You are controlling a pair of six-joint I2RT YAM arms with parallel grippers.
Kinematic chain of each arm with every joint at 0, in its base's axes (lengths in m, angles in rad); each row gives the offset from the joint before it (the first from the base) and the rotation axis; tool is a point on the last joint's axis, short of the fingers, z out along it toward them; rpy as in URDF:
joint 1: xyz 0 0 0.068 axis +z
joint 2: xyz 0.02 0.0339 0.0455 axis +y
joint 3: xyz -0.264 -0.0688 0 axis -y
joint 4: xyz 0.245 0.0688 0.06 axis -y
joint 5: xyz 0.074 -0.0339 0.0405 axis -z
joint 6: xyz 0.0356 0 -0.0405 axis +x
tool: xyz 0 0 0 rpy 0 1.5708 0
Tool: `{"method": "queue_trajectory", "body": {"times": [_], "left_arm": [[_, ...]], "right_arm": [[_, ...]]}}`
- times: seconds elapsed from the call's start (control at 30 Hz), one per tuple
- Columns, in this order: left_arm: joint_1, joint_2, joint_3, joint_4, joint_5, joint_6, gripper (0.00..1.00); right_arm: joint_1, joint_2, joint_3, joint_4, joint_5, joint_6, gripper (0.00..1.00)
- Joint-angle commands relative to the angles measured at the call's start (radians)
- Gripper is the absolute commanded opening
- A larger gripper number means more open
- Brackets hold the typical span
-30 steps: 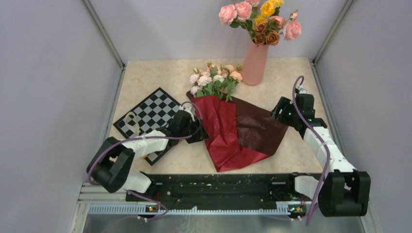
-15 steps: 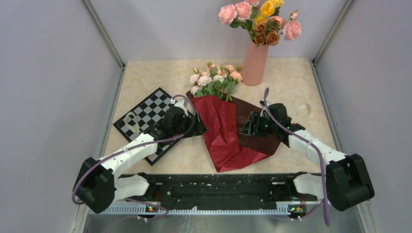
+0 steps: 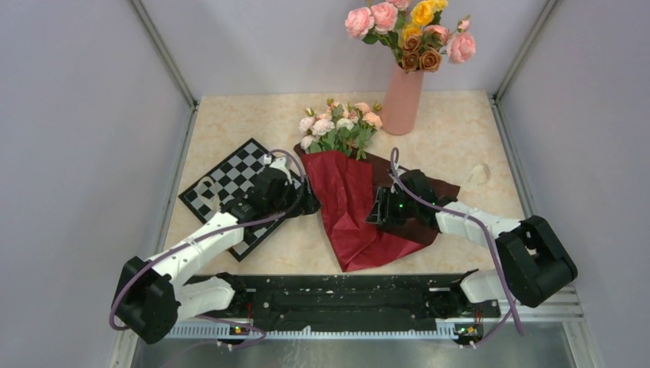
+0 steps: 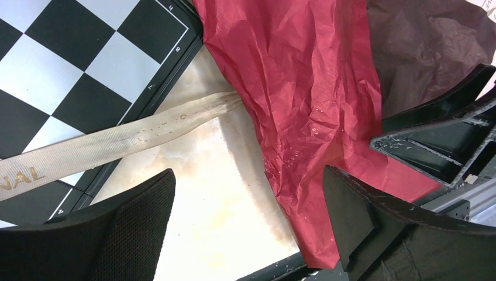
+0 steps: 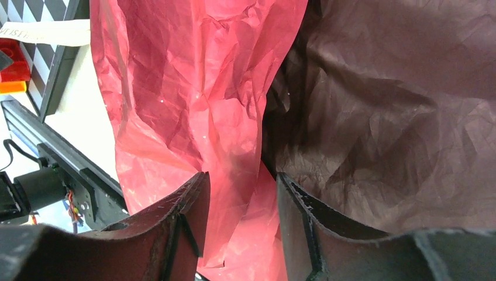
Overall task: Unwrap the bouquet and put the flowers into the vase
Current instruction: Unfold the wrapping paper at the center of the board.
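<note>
The bouquet lies still wrapped on the table. Its flowers (image 3: 337, 129), small pale blooms with green leaves, rest at the top of the crinkled red paper (image 3: 349, 211) and dark brown paper (image 3: 418, 201). The salmon-pink vase (image 3: 402, 103) stands behind them and holds larger roses. My left gripper (image 3: 310, 204) (image 4: 245, 175) stands open at the red paper's left edge, with bare table and the sheet's edge between its fingers. My right gripper (image 3: 377, 213) (image 5: 241, 178) is low over the sheets, partly open, with a raised fold of red paper (image 5: 234, 134) between its fingers.
A chessboard (image 3: 230, 180) lies left of the paper under my left arm. The cream ribbon (image 4: 117, 140) stretches loose across it to the paper's edge. A pale crumpled scrap (image 3: 479, 175) sits at the right. The black rail (image 3: 345, 295) runs along the near edge.
My right arm swung in from the right onto the papers and its jaws narrowed around a red fold. The left gripper opened wide and drew slightly back from the paper's edge.
</note>
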Motion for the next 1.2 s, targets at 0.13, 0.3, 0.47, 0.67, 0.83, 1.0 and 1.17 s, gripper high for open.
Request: {"method": "queue_trajectory", "body": {"times": [0.13,0.3,0.47,0.67,0.83,1.0,1.17], "left_arm": [[0.025,-0.034,0.088,-0.023,0.032,0.046,0.99],[0.094,-0.027,0.138,-0.069,0.120,0.083,0.99],[0.208,-0.043,0.154,-0.096,0.209,0.119,0.99],[0.278,-0.077,0.170,-0.158,0.215,0.162,0.99],[0.295,-0.111,0.165,-0.189,0.183,0.164,0.99],[0.297,-0.177,0.132,-0.193,0.123,0.127,0.99],[0.297,-0.270,0.083,-0.196,0.067,0.058,0.99]], "right_arm": [[0.028,0.024,0.064,0.051,0.017,-0.006,0.30],[0.064,-0.012,0.102,0.012,0.062,-0.002,0.06],[0.163,-0.071,0.200,-0.081,0.225,-0.025,0.00],[0.283,-0.078,0.301,-0.078,0.302,-0.046,0.00],[0.366,0.026,0.360,-0.027,0.276,-0.055,0.00],[0.451,0.171,0.442,0.011,0.250,-0.056,0.00],[0.519,0.292,0.522,0.019,0.249,-0.068,0.00]]}}
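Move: The free edge of the red paper flap lies almost between the right hand's open fingers, about 1 cm to its left and 1 cm below. From that hand, the flowers' heads lie some 28 cm ahead and 9 cm left, and the chessboard's middle about 35 cm left and 6 cm ahead. From the left hand, that paper edge is roughly 17 cm right, 1 cm back and 8 cm down. Right fingers shut on the flap's free edge and pinch it, then carry it left about 16 cm towards the chessboard in an arc, up some 11 cm and partway down again, drawing back slightly at the end as the wrist tips up and turns counter-clockwise. The left hand, fingers still wide open, rises and shifts left about 7 cm each, nearer the chessboard. ##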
